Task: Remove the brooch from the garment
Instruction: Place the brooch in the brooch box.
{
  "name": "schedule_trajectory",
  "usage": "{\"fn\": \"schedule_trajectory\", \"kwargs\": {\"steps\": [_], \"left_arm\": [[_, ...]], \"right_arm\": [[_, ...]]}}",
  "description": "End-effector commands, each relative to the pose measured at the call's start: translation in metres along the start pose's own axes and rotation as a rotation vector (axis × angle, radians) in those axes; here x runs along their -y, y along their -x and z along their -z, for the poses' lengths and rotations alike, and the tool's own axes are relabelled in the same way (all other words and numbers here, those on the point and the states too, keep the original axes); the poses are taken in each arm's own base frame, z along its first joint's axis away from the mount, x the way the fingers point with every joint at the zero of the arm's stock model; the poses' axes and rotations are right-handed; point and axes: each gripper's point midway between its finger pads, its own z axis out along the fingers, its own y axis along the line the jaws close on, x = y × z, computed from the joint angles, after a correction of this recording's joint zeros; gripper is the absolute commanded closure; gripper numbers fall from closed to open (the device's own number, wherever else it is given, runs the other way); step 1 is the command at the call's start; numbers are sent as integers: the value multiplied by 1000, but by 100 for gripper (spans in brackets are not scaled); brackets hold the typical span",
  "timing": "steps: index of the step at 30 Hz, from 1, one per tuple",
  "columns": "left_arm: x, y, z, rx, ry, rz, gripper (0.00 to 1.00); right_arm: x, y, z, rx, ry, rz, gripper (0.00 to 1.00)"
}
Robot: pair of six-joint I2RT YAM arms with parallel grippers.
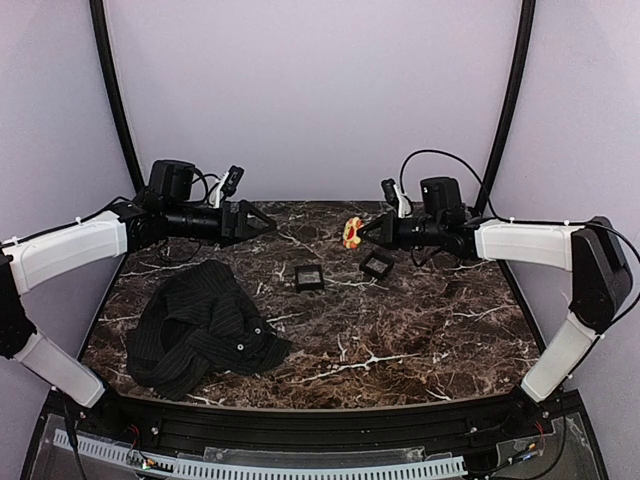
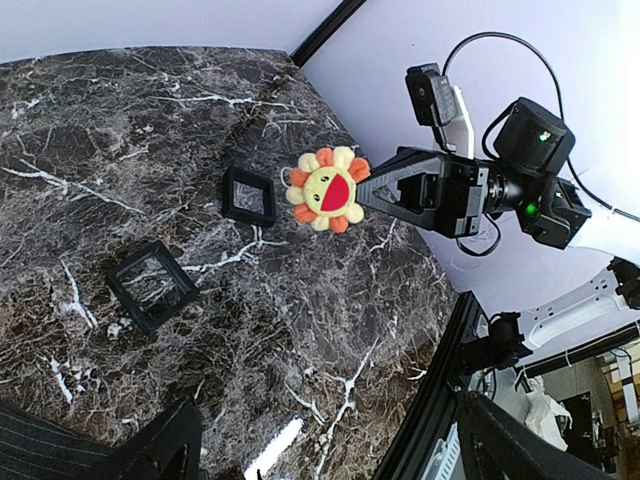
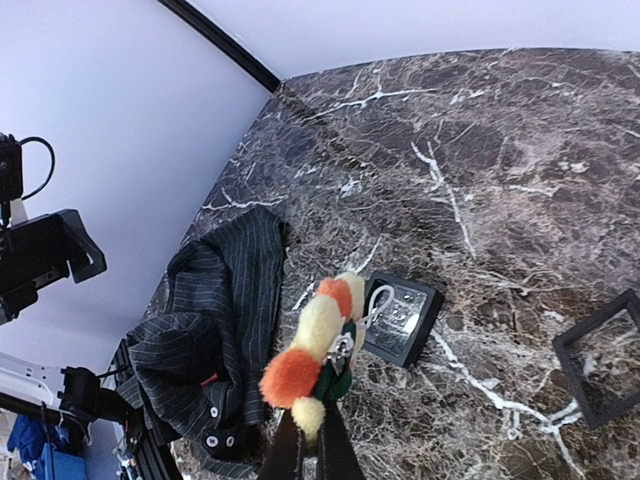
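Observation:
The brooch (image 1: 352, 233), a fuzzy flower with orange and cream petals, hangs in the air above the back of the table, apart from the garment. My right gripper (image 1: 364, 233) is shut on its lower edge. The right wrist view shows the brooch (image 3: 320, 345) edge-on, with a green back and a metal clasp, pinched between the gripper's (image 3: 310, 445) closed fingers. In the left wrist view its face (image 2: 327, 190) has a red mouth. The black pinstriped garment (image 1: 200, 330) lies crumpled at the front left. My left gripper (image 1: 265, 224) hovers above the garment's far side, open and empty.
Two small black square boxes (image 1: 309, 277) (image 1: 377, 264) sit mid-table under the brooch, and both show in the right wrist view (image 3: 400, 318) (image 3: 600, 355). The garment's buttons (image 3: 215, 438) face up. Dark marble tabletop (image 1: 400, 340), black frame posts at the back corners.

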Motion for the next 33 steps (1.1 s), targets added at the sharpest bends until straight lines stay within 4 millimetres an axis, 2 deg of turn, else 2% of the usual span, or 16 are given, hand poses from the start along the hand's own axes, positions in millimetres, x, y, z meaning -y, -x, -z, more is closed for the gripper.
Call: {"fn": "schedule_trajectory", "kwargs": {"steps": [1, 7, 19, 33], "left_arm": [[5, 8, 14, 47, -6, -26, 10], [3, 8, 15, 50, -9, -22, 10], [2, 9, 18, 58, -10, -20, 10], [-2, 10, 23, 77, 4, -17, 10]], "right_arm": [[-11, -16, -14, -41, 133, -27, 100], [-15, -26, -39, -63, 168, -30, 100], [-4, -45, -81, -123, 185, -77, 100], [16, -59, -113, -149, 182, -144, 100]]}}
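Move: The right hand holds the brooch in the air; the brooch box, the left of the two black squares, lies about 9 cm ahead of it, 9 cm to its left and some 18 cm below. The other square, a black frame, is about 5 cm farther out than the brooch box and 14 cm to the right of it, while the garment lies about 7 cm back and 30 cm left of the hand. From the idle, open left hand the brooch box is about 14 cm ahead, 7 cm right and 24 cm down. Keeping the brooch pinched in its shut fingertips, the right hand sinks about 9.5 cm while travelling some 7.5 cm left, away from the black frame's side and in towards the brooch box, at first easing back a touch and then creeping a little forward. The wrist tips the fingers further down and swings slightly counter-clockwise, about 15 degrees in all, and the hand is still going down at the end, with the brooch short of the box. ##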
